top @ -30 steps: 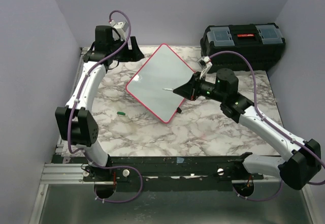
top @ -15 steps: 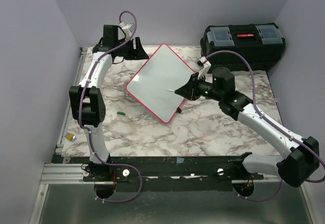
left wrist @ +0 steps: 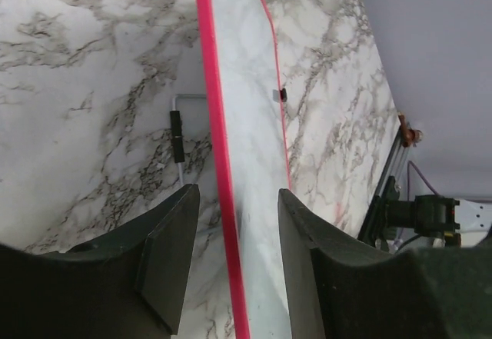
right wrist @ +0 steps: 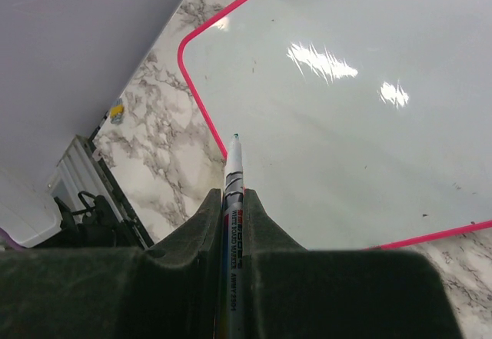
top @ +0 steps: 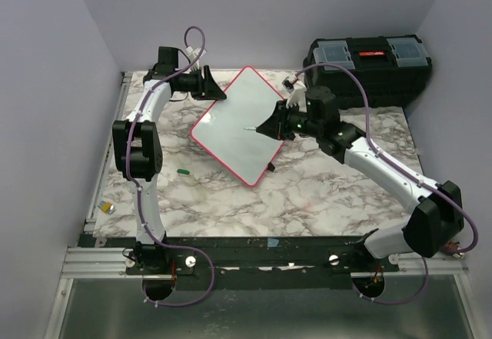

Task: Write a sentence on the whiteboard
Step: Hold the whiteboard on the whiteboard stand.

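The whiteboard [top: 240, 124], white with a red-pink rim, lies turned like a diamond on the marble table. Its face [right wrist: 346, 124] is blank; no sentence shows on it. My left gripper [top: 217, 93] is at the board's upper left edge. In the left wrist view the left gripper [left wrist: 236, 197] is open, its fingers either side of the red rim of the whiteboard [left wrist: 246, 162], with gaps on both sides. My right gripper [top: 269, 126] is shut on a white marker [right wrist: 233, 170]. The marker's tip points out over the middle of the board.
A black toolbox [top: 367, 66] stands at the back right corner. A small green cap [top: 184, 171] lies on the marble left of the board. A black clip [top: 270, 167] sits at the board's lower right rim. Purple walls close in on three sides.
My left gripper has swung in to the board's upper left edge and its jaws have narrowed around the rim. The right gripper has carried the marker down and slightly left over the board.
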Tool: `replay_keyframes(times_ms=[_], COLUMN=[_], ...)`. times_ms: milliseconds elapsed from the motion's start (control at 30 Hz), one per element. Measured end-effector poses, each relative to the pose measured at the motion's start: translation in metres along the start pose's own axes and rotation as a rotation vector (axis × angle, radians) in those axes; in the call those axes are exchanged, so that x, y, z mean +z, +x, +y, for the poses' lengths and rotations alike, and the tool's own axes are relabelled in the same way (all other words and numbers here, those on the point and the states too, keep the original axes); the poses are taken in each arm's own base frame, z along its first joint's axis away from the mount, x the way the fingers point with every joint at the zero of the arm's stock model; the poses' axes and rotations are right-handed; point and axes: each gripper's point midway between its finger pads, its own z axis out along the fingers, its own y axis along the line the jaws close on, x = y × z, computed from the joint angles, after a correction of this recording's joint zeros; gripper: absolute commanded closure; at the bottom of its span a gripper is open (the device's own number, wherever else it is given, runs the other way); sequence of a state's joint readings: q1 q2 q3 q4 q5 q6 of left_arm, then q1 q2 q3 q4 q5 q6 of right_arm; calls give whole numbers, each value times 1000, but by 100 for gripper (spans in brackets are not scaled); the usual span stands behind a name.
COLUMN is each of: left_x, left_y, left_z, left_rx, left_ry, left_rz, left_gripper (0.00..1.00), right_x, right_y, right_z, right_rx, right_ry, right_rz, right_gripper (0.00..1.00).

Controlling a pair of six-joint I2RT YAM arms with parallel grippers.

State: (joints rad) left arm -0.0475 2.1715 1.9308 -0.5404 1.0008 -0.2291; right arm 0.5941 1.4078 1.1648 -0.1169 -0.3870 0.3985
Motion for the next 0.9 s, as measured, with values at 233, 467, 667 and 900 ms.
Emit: replay_keyframes(times_ms=[233,467,667,900], left_x=[-1,1,5,5], left_y=[3,5,10,11], left_z=[-14,-12,-6,-7], left_rx=[-5,-25,-70,-108], left_ry=[83,94,92,87], left_rz=[16,27,46,53], left_gripper=[57,68,78,98], right_x=[20,36,38,38], right_y=[-5,-17,-19,-19], right_z=[-4,-3,-3,-1], right_rx=[0,-26,-31,-32], right_ry=[-12,-31,-35,-43], right_rz=[26,23,22,25], right_gripper=[99,99,99,99])
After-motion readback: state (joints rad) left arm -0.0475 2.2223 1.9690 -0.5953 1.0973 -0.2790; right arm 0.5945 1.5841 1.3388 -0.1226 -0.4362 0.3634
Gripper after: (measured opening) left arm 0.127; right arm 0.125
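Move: The whiteboard's raised edge is already between the left hand's half-open fingers, the board's middle about 6 cm back, 8 right and 7 below. Its far corner stands some 9 cm ahead and 8 right, level; the green cap lies 13 cm back, 11 left, 18 down. From the right hand, the board's middle is about 12 cm ahead, 5 left, 13 below; the near stand clip 5 ahead, 2 right, 23 below. The whiteboard's raised upper-left edge gets pinched: the left hand eases a bare 1 cm back and to its right, tilting slightly, while its fingers go from half open to nearly shut on the rim. The right hand, still gripping the marker pen, carries it about 4 cm forward and left above the board towards its middle, then waits. ##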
